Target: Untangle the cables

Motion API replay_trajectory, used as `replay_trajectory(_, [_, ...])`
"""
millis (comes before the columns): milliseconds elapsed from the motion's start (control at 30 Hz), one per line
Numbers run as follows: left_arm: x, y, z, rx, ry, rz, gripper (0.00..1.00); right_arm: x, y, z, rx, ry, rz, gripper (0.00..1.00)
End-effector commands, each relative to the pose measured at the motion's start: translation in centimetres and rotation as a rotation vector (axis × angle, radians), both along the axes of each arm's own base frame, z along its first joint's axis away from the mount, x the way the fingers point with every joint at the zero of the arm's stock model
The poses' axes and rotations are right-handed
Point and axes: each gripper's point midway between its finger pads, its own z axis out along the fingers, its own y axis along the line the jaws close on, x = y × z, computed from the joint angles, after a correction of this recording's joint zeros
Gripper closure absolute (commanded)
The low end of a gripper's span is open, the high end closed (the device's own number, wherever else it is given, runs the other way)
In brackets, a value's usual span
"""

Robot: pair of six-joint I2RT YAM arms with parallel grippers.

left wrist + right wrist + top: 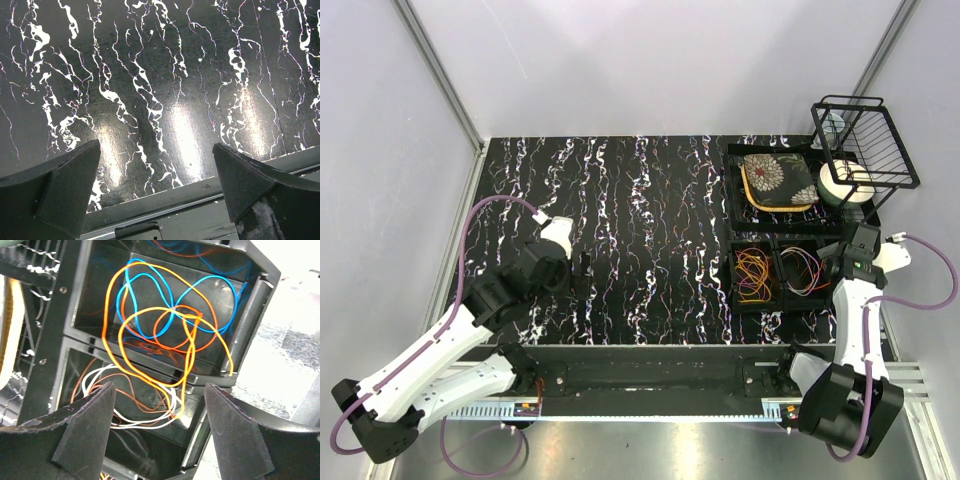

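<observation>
The cables lie in two black bins at the right of the table: an orange tangle [753,275] in one, mixed blue, orange, white and brown loops [802,272] in the other. In the right wrist view an orange cable [116,305] loops through a blue cable [215,285] and drapes over the divider onto white and brown cables [125,407] in the nearer compartment. My right gripper [159,390] [832,265] hovers over these bins, open, with the orange loop's low end between the fingers [85,430], untouched. My left gripper [156,147] [582,268] stands open over bare table.
A black tray holds a flower-patterned pad [778,180]. Behind the bins stand a black wire rack [868,135] and a white roll [845,182]. The table's front rail [200,192] runs just under the left fingers. Grey walls close off the left, back and right.
</observation>
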Motion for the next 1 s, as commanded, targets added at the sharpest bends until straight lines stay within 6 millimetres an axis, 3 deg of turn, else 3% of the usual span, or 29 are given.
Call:
replay_trajectory(0, [0.5, -0.5, 0.5, -0.03, -0.026, 0.004, 0.01, -0.7, -0.8, -0.8, -0.014, 0.03, -0.037, 0.23])
replay_trajectory(200, [0.5, -0.5, 0.5, -0.029, -0.024, 0.003, 0.01, -0.6, -1.3, -2.0, 0.002, 0.049, -0.044, 0.25])
replay_trajectory(433, [0.6, -0.5, 0.4, -0.026, -0.024, 0.003, 0.01, -0.1, -1.9, -2.4, 0.004, 0.045, -0.053, 0.38])
replay_trajectory(967, [0.6, -0.5, 0.3, -0.02, -0.018, 0.003, 0.01, 0.4, -2.2, -2.8, 0.018, 0.04, -0.061, 0.86])
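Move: The orange cable strands I go for cross the divider between the organizer's middle and right compartments, about 3 cm below my right hand, some 2 cm to its right and 1 cm back. The blue cable lies about 8 cm to the right and 1 cm back, the white cable roughly 4 cm left and 1 cm ahead, both about 8 cm down. From my left hand those orange strands are roughly 57 cm right, 3 cm ahead and 9 cm lower. I sink my right hand about 3 cm onto the orange strands at the divider, easing back a centimetre and drifting some 2 cm right. Then, staying low, I come forward about 1.5 cm against the organizer and close my wide-open fingers almost fully, pinching the strands between the tips. ##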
